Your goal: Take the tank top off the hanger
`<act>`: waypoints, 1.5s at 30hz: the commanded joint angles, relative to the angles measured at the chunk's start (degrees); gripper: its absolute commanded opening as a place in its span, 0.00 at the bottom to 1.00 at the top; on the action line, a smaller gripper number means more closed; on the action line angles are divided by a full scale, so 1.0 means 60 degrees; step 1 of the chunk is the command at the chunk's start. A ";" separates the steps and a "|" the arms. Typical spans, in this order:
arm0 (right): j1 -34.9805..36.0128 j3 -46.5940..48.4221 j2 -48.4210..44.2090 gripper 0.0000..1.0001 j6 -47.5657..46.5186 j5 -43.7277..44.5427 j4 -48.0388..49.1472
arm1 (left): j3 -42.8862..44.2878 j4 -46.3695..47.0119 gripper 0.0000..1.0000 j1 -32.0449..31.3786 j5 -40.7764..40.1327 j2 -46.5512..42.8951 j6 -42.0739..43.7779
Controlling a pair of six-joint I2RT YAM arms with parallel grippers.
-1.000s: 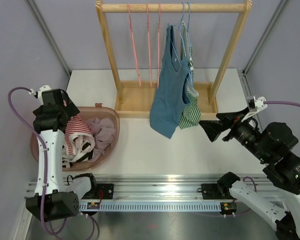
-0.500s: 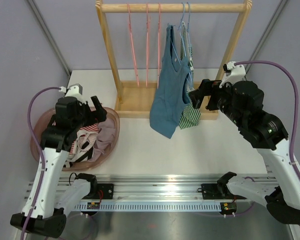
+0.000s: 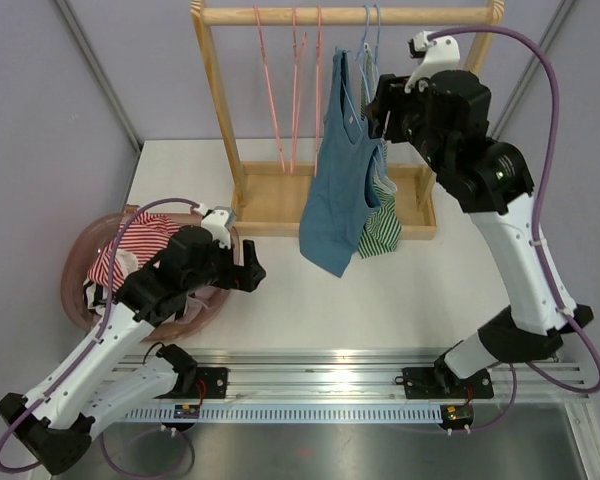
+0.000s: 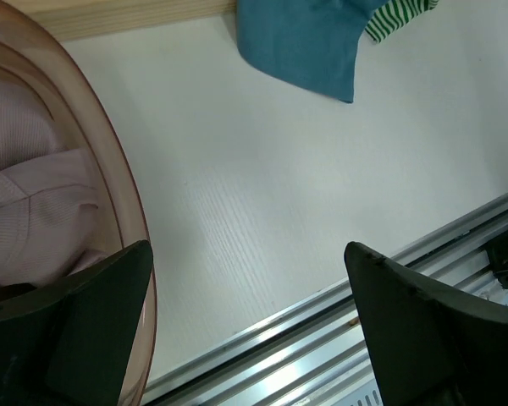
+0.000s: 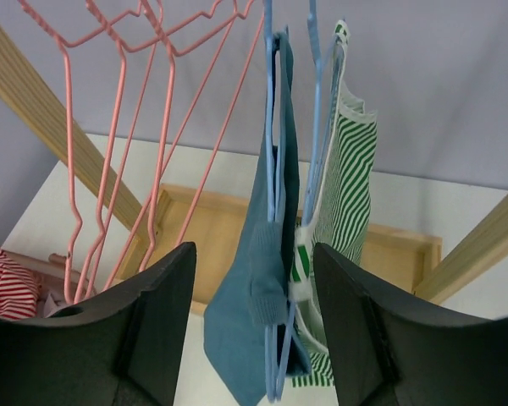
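Observation:
A teal tank top (image 3: 338, 190) hangs on a blue hanger (image 3: 364, 45) from the wooden rack (image 3: 345, 15). A green-striped top (image 3: 382, 228) hangs on a second blue hanger just behind it. My right gripper (image 3: 376, 108) is raised to the hangers. In the right wrist view it (image 5: 254, 254) is open, its fingers (image 5: 144, 330) flanking the teal tank top (image 5: 245, 321), the blue hanger (image 5: 269, 127) and the striped top (image 5: 351, 186), touching neither. My left gripper (image 3: 255, 272) is low over the table, open (image 4: 247, 247) and empty. The teal hem (image 4: 300, 42) is ahead of it.
A pink basket (image 3: 75, 290) of clothes sits at the left; its rim (image 4: 123, 186) is beside my left finger. Three empty pink hangers (image 3: 292, 90) hang left of the tops. The metal rail (image 4: 364, 304) runs along the near table edge.
My right arm has risen from the table's right side and swung left up to the hangers. My left arm has swung from over the basket to the table beside it.

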 commanded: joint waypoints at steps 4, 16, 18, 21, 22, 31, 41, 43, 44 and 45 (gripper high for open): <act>-0.0176 0.3188 0.2258 0.60 -0.0919 0.0586 -0.1110 | -0.0166 0.0347 0.99 -0.0252 -0.0806 -0.0785 0.0096; -0.0865 0.4074 0.3740 0.31 -0.0831 -0.0381 -0.0937 | -0.0210 0.0185 0.99 -0.0252 -0.0894 -0.0595 0.0125; -0.0880 0.4117 0.3827 0.30 -0.0874 -0.0425 -0.0922 | -0.0210 0.0185 0.99 -0.0252 -0.0879 -0.0536 0.0110; -0.0953 0.4190 0.4003 0.27 -0.0875 -0.0542 -0.0834 | -0.0225 0.0141 0.99 -0.0252 -0.0879 -0.0492 0.0110; -0.0968 0.4249 0.4076 0.26 -0.0875 -0.0586 -0.0878 | -0.0210 0.0141 0.99 -0.0252 -0.0879 -0.0492 0.0110; -0.0983 0.4293 0.4180 0.00 -0.0450 -0.0996 -0.0835 | -0.0225 0.0141 0.99 -0.0252 -0.0894 -0.0521 0.0110; -0.0997 0.3854 0.2979 0.00 0.0019 -0.1612 0.0601 | -0.0254 0.0156 0.99 -0.0252 -0.0909 -0.0638 0.0096; -0.0983 0.3781 0.2847 0.00 0.0033 -0.1787 0.0791 | -0.0254 0.0156 0.99 -0.0252 -0.0952 -0.0668 0.0081; -0.0997 0.3795 0.2745 0.00 0.0077 -0.1831 0.0806 | -0.0254 0.0141 0.99 -0.0252 -0.1011 -0.0668 0.0067; -0.0997 0.3795 0.2715 0.00 0.0077 -0.1933 0.0807 | -0.0239 0.0141 0.99 -0.0252 -0.1026 -0.0697 0.0066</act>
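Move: The near arm of the blue hanger holding the blue tank top is about 11 cm ahead of the right hand, 3 cm to its left and 5 cm lower, with the tank top hanging below. The green-striped tank top's hanger is roughly 3 cm to the right of that arm; the nearest pink hanger is some 8 cm to its left. From the left hand the blue hanger is about 27 cm ahead, 27 cm right and 24 cm above. Forward first, some 10 cm and dipping about 5 cm with a slight drift left, the right hand reaches in between the pink hangers and the green-striped tank top's hanger while its part-open fingers close, pinching the near arm of the blue hanger between the tips. Still gripping, it then turns to rise about 3.5 cm and draws back a couple of centimetres. ##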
